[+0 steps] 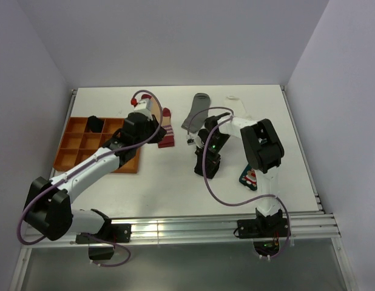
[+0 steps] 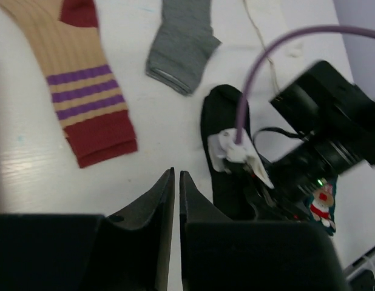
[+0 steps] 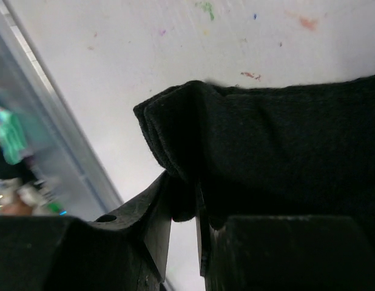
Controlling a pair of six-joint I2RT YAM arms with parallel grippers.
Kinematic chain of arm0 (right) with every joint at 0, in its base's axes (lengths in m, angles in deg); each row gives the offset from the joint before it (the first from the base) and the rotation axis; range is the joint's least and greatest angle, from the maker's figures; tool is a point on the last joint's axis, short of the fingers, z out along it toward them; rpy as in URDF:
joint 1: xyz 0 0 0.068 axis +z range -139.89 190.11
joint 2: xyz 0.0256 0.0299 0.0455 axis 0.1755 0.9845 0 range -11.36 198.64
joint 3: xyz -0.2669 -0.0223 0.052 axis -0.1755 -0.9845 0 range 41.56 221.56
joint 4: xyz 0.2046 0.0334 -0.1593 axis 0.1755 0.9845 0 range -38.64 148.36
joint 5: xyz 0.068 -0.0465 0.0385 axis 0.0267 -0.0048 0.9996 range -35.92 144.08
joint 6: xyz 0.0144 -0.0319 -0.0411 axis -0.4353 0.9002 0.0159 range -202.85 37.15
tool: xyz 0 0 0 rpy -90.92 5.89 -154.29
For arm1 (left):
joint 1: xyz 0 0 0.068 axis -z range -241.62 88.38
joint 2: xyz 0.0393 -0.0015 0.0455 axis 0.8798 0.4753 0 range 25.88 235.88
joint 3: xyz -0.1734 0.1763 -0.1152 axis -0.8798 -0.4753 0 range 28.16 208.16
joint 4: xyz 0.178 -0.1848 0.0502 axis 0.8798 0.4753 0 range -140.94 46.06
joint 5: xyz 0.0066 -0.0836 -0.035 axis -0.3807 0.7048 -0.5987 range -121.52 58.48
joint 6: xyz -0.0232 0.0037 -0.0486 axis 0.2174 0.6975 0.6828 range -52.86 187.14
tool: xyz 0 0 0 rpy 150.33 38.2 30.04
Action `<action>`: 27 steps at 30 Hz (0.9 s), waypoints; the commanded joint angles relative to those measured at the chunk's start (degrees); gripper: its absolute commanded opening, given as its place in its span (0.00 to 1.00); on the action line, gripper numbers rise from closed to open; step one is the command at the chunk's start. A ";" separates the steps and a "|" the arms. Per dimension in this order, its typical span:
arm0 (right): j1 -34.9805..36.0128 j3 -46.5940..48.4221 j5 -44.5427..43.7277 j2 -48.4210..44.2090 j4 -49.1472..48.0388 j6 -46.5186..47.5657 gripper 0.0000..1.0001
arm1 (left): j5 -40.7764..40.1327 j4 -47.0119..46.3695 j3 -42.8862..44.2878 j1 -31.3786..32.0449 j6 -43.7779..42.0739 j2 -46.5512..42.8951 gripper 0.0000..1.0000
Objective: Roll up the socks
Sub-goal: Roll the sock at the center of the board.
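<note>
In the right wrist view a black sock (image 3: 278, 139) lies folded on the white table, and my right gripper (image 3: 184, 197) is part open around its doubled edge. The left wrist view shows that black sock (image 2: 224, 121) under the right arm. My left gripper (image 2: 176, 174) hovers over bare table beside it, jaws almost together with nothing between them. A beige sock (image 2: 84, 91) with purple stripes and a red cuff lies to its far left. A grey sock (image 2: 181, 48) lies beyond. A teal sock (image 1: 248, 177) with a Christmas figure lies right of the right gripper (image 1: 207, 159).
An orange compartment tray (image 1: 75, 145) sits at the left of the table, with a dark item in one back cell. A white sock (image 1: 233, 99) lies faintly at the back right. The right arm's purple cable (image 1: 224, 200) loops over the table front.
</note>
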State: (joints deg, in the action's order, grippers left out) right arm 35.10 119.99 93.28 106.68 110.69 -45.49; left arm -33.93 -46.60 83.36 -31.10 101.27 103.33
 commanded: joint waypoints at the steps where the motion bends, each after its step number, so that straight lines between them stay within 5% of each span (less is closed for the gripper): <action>1: -1.78 4.53 7.90 4.47 13.06 5.96 0.26 | 0.91 -13.80 -3.86 3.91 -0.90 -3.71 0.13; 8: -6.09 11.21 13.62 13.70 23.18 10.36 0.27 | 12.32 -21.56 -7.48 11.22 -8.98 2.77 0.19; 15: -8.29 10.95 12.83 15.20 23.11 10.01 0.27 | 23.41 -24.02 -3.79 15.62 -14.26 13.07 0.41; 27: -8.73 11.65 12.39 16.43 22.85 9.57 0.26 | 33.62 -28.95 0.43 15.62 -16.55 26.61 0.47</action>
State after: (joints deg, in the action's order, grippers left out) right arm 26.60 129.81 105.85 121.35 128.20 -36.92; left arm -4.03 -71.46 80.94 -15.45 87.11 128.88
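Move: Some 18 cm below the left hand, about 6 cm back and 16 cm to its right, lies the middle of the dark center sock. The gray sock is roughly 12 cm ahead and 12 cm right of that hand, the striped sock 9 cm ahead and 5 cm left. The right hand already pinches the center sock's near end, its middle some 4 cm ahead at about the same height; the green sock is about 18 cm to the right hand's right and 2 cm ahead. The right hand keeps its pinch on the near end of the center sock, tipping so its fingers slant some 20 degrees farther back towards the base while easing slightly to the right. The left hand sweeps right and back, about 20 cm, towards the pinched end, first level and then dropping some 11 cm, turning nearly 50 degrees clockwise as its fingers open to about half. ##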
